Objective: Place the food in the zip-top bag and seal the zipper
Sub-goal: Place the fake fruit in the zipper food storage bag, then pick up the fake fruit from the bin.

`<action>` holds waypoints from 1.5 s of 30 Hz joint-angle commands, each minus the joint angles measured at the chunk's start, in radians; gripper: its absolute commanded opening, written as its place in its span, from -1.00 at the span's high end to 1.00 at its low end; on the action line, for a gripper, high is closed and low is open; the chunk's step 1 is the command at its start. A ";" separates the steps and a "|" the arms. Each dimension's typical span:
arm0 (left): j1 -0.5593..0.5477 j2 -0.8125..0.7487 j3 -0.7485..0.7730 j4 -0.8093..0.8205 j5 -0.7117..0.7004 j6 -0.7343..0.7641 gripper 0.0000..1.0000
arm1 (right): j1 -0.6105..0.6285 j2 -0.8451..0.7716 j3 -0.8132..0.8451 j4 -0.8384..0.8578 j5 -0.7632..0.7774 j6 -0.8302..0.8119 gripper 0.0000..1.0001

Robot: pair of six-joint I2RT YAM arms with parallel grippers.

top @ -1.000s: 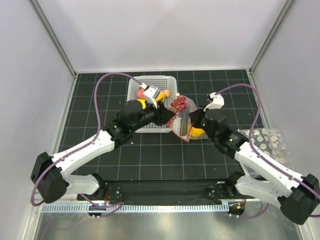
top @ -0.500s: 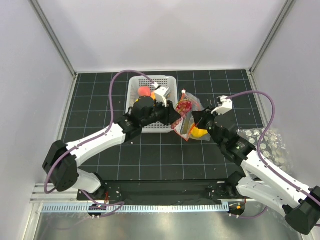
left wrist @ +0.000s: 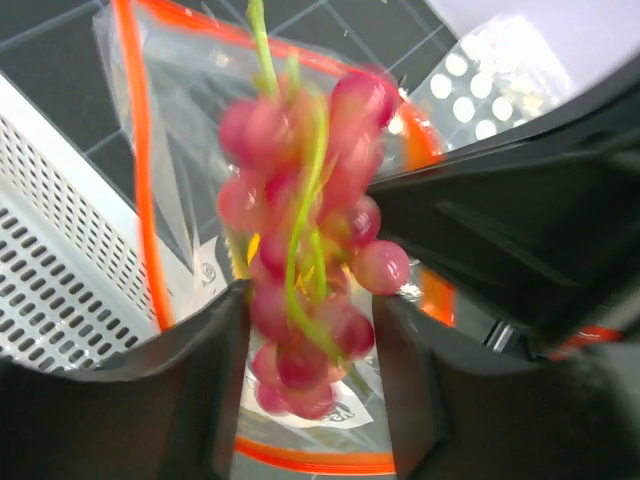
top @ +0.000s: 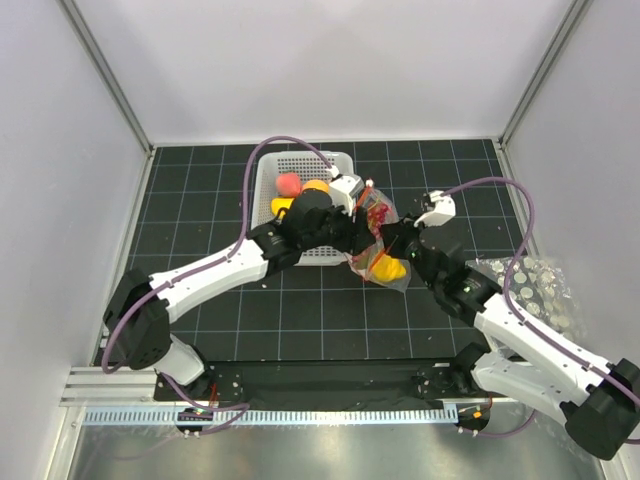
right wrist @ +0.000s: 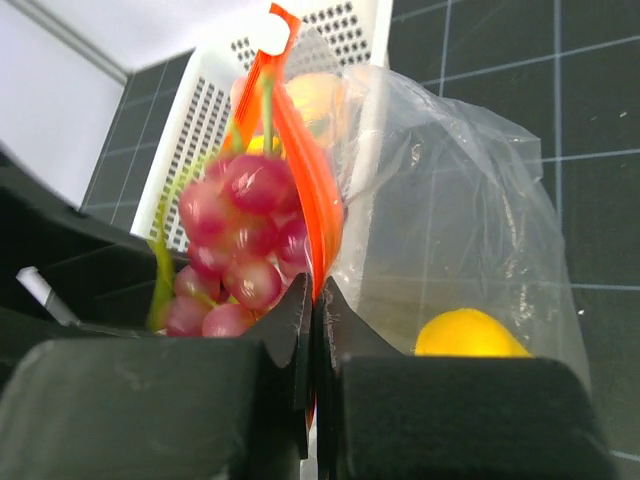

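The zip-top bag (top: 392, 262) (right wrist: 450, 200) hangs at mid-table, mouth up. My right gripper (top: 392, 236) (right wrist: 315, 290) is shut on one side of its red-orange zipper (right wrist: 300, 160) (left wrist: 140, 180). A yellow fruit (right wrist: 470, 335) (top: 388, 268) lies in the bag's bottom. The dark red grapes (left wrist: 300, 250) (right wrist: 240, 250) (top: 372, 210) hang blurred in the bag's mouth, between the parted fingers of my left gripper (left wrist: 310, 300) (top: 362, 225), with a gap on the right finger's side. A pink-red peach (top: 288, 183), an orange piece (top: 316, 186) and a yellow one (top: 282, 207) sit in the basket.
The white perforated basket (top: 270, 170) (right wrist: 200, 130) stands just left of the bag, under my left arm. A clear sheet with white dots (top: 530, 285) (left wrist: 480, 80) lies at the right edge. Grey walls close in the dark gridded table (top: 330, 320).
My left arm has swung right and carried the grapes from the basket's side to the bag's mouth, and its fingers have spread. My right gripper kept its hold on the bag.
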 commanded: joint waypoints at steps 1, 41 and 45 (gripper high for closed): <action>-0.002 0.039 0.074 -0.052 -0.021 0.013 -0.16 | 0.001 -0.074 -0.010 0.074 0.039 0.011 0.98; 0.226 0.347 0.295 -0.321 -0.715 0.116 -0.99 | 0.000 -0.064 0.001 -0.038 0.265 0.025 0.98; 0.229 0.424 0.370 -0.342 -0.742 0.060 -0.99 | 0.001 -0.061 0.003 -0.032 0.257 0.024 0.98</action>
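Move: My left hand has the grapes at the bag's mouth; the middle of the bag's pouch is some 5 cm to the right, 2 cm back and 8 cm below. In the basket the mango lies about 18 cm ahead, 18 cm left and 16 cm lower; the red peach sits 5 cm beyond it and 2 cm to its right, the yellow peach 4 cm beyond and 8 cm to its right. From my right hand, shut on the bag's rim, the grapes are about 4 cm ahead and 4 cm left, level. I open my left hand wide and dip it about 2 cm to let the grapes go in the bag's mouth, lift it clear, then swing it forward and left, some 16 cm each way, and down into the basket area towards the mango, turning the fingers about 40 degrees counter-clockwise and rolling the hand's left side up. My right hand keeps its pinch on the rim and draws the bag about 5 cm right, turning slightly clockwise. ##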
